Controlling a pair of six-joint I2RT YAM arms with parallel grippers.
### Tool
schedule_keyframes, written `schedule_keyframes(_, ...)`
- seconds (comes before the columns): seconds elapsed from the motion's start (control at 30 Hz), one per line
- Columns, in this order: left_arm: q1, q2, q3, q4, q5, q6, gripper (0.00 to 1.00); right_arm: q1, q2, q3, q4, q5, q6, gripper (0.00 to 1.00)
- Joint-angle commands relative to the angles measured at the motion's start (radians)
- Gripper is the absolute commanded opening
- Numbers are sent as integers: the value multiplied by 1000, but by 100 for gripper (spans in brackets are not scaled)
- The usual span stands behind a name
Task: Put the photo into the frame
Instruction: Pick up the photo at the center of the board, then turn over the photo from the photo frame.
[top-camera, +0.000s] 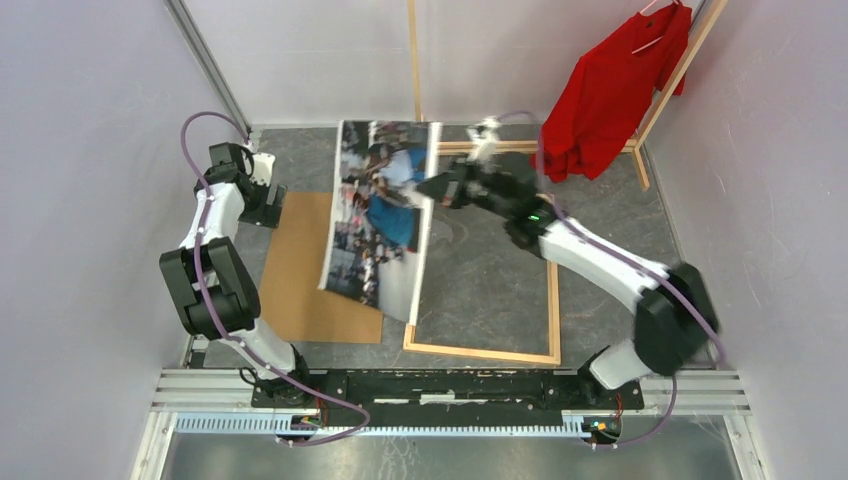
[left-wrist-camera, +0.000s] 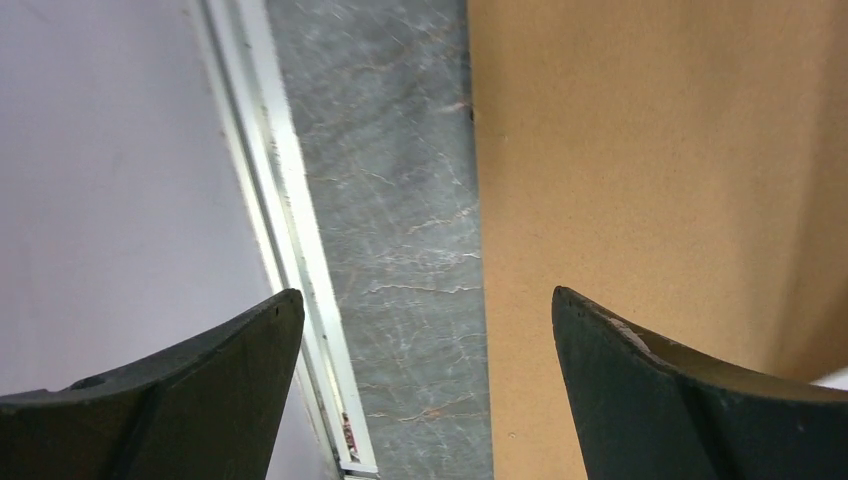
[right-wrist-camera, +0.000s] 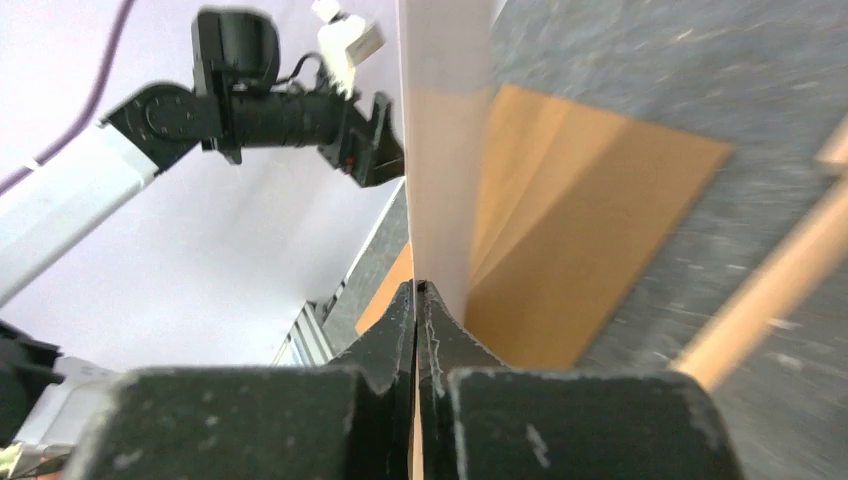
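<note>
The photo, a street scene with a man in blue, hangs lifted and tilted above the table, between the brown cardboard and the frame. My right gripper is shut on its right edge. In the right wrist view the right gripper pinches the sheet, whose white reverse rises edge-on from the jaws. The frame, thin light wood, lies flat on the grey table under and to the right of the photo. My left gripper is open over the cardboard's far left corner, holding nothing.
Brown cardboard lies flat left of the frame; its edge shows under the left gripper. A red shirt hangs on a wooden rack at the back right. White walls close in on both sides.
</note>
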Motion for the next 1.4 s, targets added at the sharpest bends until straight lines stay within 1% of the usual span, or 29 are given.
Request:
schedule_keyframes(0.0,10,-79,48,19,1,-62,100,-215,-235,-389,388,-295,218,0)
schedule_keyframes(0.03,11,-81,52,22,2,-72,100,-254,-274,-448,462,-328,288,0)
schedule_keyframes(0.07,11,-83,56,20,5,-81,100,-282,-305,-475,441,-350,284,0)
schedule_keyframes(0.1,11,-83,61,15,10,-84,100,-296,-328,-454,314,-356,218,0)
schedule_keyframes(0.13,12,-83,66,13,11,-90,100,-301,-362,-418,170,-317,94,0)
schedule_keyframes(0.17,11,-84,68,11,12,-95,100,-302,-392,-361,-24,-236,-18,0)
schedule_keyframes(0.2,12,-84,69,8,15,-98,100,-301,-427,-321,-160,-147,-120,0)
schedule_keyframes(0.27,11,-82,71,0,14,-99,100,-301,-486,-236,-372,30,-255,0)
schedule_keyframes(0.37,11,-76,69,-4,7,-103,100,-301,-590,-169,-529,266,-385,0)
schedule_keyframes(0.43,12,-70,68,-6,6,-110,100,-301,-617,-85,-648,388,-456,0)
schedule_keyframes(0.5,11,-65,70,-10,8,-115,100,-299,-598,32,-793,517,-519,0)
schedule_keyframes(0.63,12,-57,79,-15,11,-122,100,-300,-558,235,-1012,864,-564,0)
schedule_keyframes(0.7,11,-53,83,-18,15,-127,100,-301,-530,301,-1077,954,-586,0)
schedule_keyframes(0.8,11,-49,84,-19,18,-134,100,-290,-479,336,-1131,983,-618,0)
schedule_keyframes(0.87,9,-44,84,-21,28,-143,100,-249,-442,325,-1152,976,-635,0)
schedule_keyframes(0.9,11,-42,84,-23,43,-151,100,-207,-410,328,-1175,986,-631,0)
schedule_keyframes(1.0,10,-35,87,-32,69,-164,100,-33,-300,382,-1283,1128,-591,0)
schedule_keyframes(1.03,9,-35,87,-35,75,-168,100,13,-263,408,-1313,1151,-589,0)
schedule_keyframes(1.13,10,-35,84,-38,87,-168,100,85,-159,469,-1398,1179,-564,0)
schedule_keyframes(1.23,10,-36,73,-37,83,-164,100,145,-108,532,-1419,1215,-556,0)
schedule_keyframes(1.27,9,-36,69,-37,81,-163,100,157,-97,584,-1431,1227,-551,0)
schedule_keyframes(1.3,9,-36,67,-37,80,-162,100,161,-91,624,-1427,1205,-564,0)
schedule_keyframes(1.37,10,-39,61,-37,76,-157,100,166,-110,659,-1354,1074,-623,0)
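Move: The right hand already holds the photo, high off the table. The middle of the empty frame lies about 18 cm to this hand's right, 10 cm back and 25 cm below. The brown board is some 21 cm to its left and 10 cm back; the clothes rack's bottom bar is about 26 cm ahead and 30 cm to the right. Counted from the left hand, the frame's middle is roughly 55 cm right, 13 cm back and 9 cm lower. Keeping its pinch on the photo's edge, the right hand swings fast to the right over the frame, some 35 cm, mostly climbing in the later part, then comes back left about 12 cm while sinking nearly as much. The wrist turns clockwise and tips down, taking the fingers from forward-left to forward and down. The open left hand rises about 3 cm, then settles slightly. ##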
